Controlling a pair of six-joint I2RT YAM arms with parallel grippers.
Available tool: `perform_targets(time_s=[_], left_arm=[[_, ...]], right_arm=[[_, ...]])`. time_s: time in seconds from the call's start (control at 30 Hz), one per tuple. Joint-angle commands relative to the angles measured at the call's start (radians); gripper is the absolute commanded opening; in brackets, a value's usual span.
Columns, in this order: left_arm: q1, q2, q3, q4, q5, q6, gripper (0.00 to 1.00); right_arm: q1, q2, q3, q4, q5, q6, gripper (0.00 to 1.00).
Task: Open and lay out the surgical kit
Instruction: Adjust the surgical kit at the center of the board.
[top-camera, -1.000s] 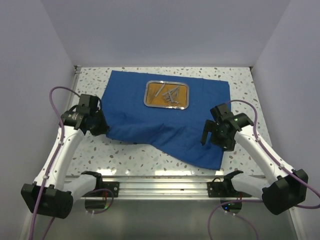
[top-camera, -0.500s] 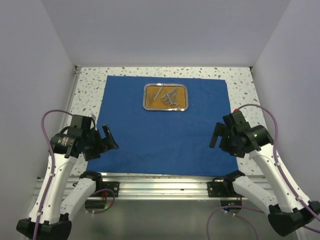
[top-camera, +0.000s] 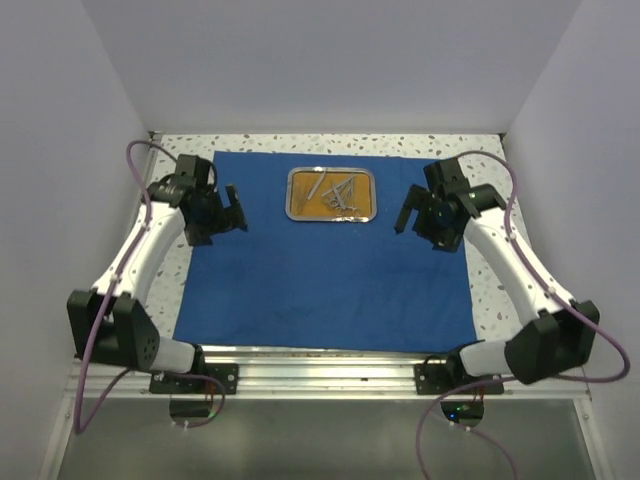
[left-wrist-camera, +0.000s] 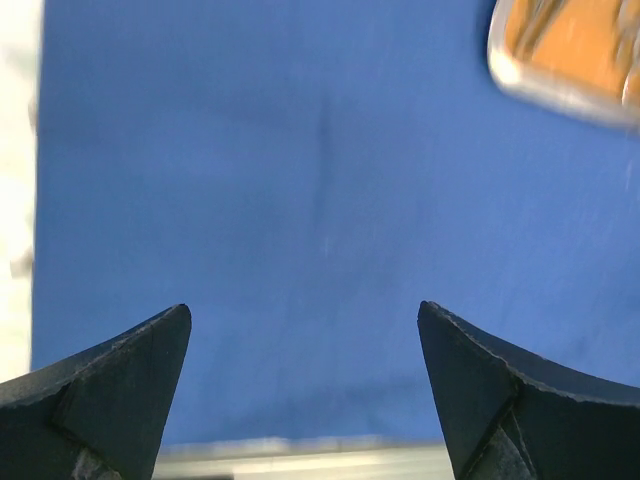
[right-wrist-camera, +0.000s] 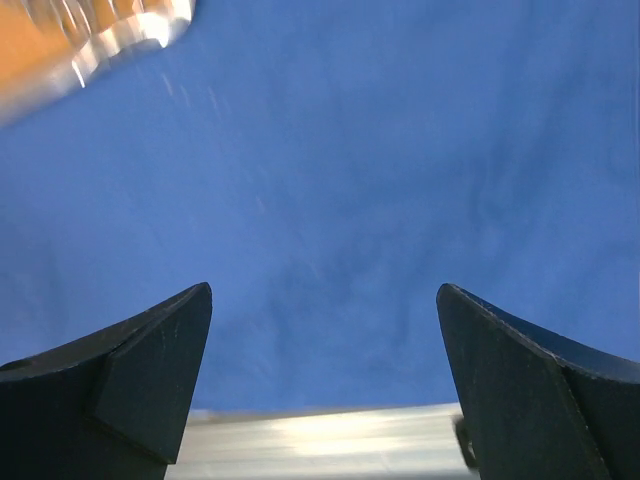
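The surgical kit's royal-blue cloth (top-camera: 320, 290) lies spread flat over the table. On its far middle sits the steel tray (top-camera: 333, 193) with an orange-brown inside, and slim silver instruments (top-camera: 338, 192) lie piled in it. My left gripper (top-camera: 236, 208) hovers open over the cloth just left of the tray. My right gripper (top-camera: 407, 212) hovers open just right of it. The left wrist view has open jaws (left-wrist-camera: 303, 310) above bare cloth (left-wrist-camera: 320, 180), with a tray corner (left-wrist-camera: 570, 60) at the upper right. The right wrist view has open jaws (right-wrist-camera: 325, 288) and a tray corner (right-wrist-camera: 90, 40) at the upper left.
The speckled tabletop (top-camera: 500, 290) shows around the cloth. An aluminium rail (top-camera: 320, 372) runs along the near edge, beside both arm bases. Pale walls close in the left, right and back. Purple cables (top-camera: 140, 160) loop from each arm.
The rumpled cloth now lies flat and square. My left gripper let go of its edge and opened. Both arms drew back toward the near edge, then swung far to flank the tray.
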Motion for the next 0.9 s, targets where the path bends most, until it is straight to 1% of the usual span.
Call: perform_targets(time_s=[0.0, 0.03, 0.1, 0.13, 0.2, 0.23, 0.27, 0.3, 0.4, 0.43, 0.5, 0.7, 0.73, 0.8, 0.87], left_arm=[[0.049, 0.153, 0.135, 0.210, -0.024, 0.094, 0.99], [0.063, 0.189, 0.151, 0.257, 0.003, 0.100, 0.99], [0.089, 0.281, 0.195, 0.312, 0.034, 0.116, 0.99], [0.102, 0.345, 0.215, 0.346, 0.043, 0.119, 0.99], [0.110, 0.405, 0.270, 0.389, 0.058, 0.125, 1.00], [0.112, 0.462, 0.290, 0.397, 0.062, 0.128, 0.99], [0.115, 0.486, 0.310, 0.408, 0.060, 0.131, 0.99], [0.118, 0.537, 0.341, 0.421, 0.057, 0.131, 0.99], [0.127, 0.614, 0.419, 0.417, 0.058, 0.130, 0.99], [0.129, 0.660, 0.444, 0.397, 0.046, 0.128, 0.99], [0.132, 0.691, 0.490, 0.389, 0.007, 0.137, 0.99], [0.213, 0.778, 0.583, 0.386, 0.002, 0.176, 0.99], [0.230, 0.798, 0.591, 0.394, 0.000, 0.182, 0.99], [0.242, 0.818, 0.611, 0.421, -0.001, 0.192, 0.99], [0.247, 0.841, 0.626, 0.440, 0.005, 0.205, 1.00]], right_arm=[[-0.092, 0.121, 0.112, 0.137, -0.048, -0.033, 0.98], [-0.126, 0.157, 0.149, 0.163, -0.056, -0.033, 0.98], [-0.152, 0.261, 0.193, 0.194, -0.051, -0.055, 0.98], [-0.157, 0.330, 0.251, 0.197, -0.041, -0.065, 0.98], [-0.169, 0.411, 0.321, 0.188, -0.012, -0.085, 0.98], [-0.172, 0.445, 0.395, 0.179, -0.004, -0.095, 0.98], [-0.174, 0.524, 0.439, 0.164, 0.013, -0.098, 0.97], [-0.178, 0.554, 0.512, 0.144, 0.039, -0.108, 0.97], [-0.198, 0.669, 0.592, 0.127, 0.070, -0.112, 0.96], [-0.207, 0.694, 0.638, 0.114, 0.076, -0.110, 0.96], [-0.239, 0.761, 0.704, 0.069, 0.094, -0.095, 0.97], [-0.322, 0.823, 0.714, 0.100, 0.061, -0.099, 0.97], [-0.326, 0.829, 0.712, 0.107, 0.059, -0.101, 0.96], [-0.381, 0.838, 0.695, 0.131, 0.052, -0.107, 0.94], [-0.401, 0.843, 0.669, 0.151, 0.038, -0.101, 0.93]])
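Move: The blue cloth's far left corner lies about 31 cm ahead of the left hand and 7 to its left, roughly 16 below. Its far right corner is some 31 cm ahead of the right hand, 14 to its right and 18 lower. The tray of instruments sits about 18 cm ahead and 33 to the right of the left hand, or 19 ahead and 28 to the left of the right hand. Both open hands sweep forward about 23 cm, sinking some 8, then swing outward towards the cloth's far corners. ##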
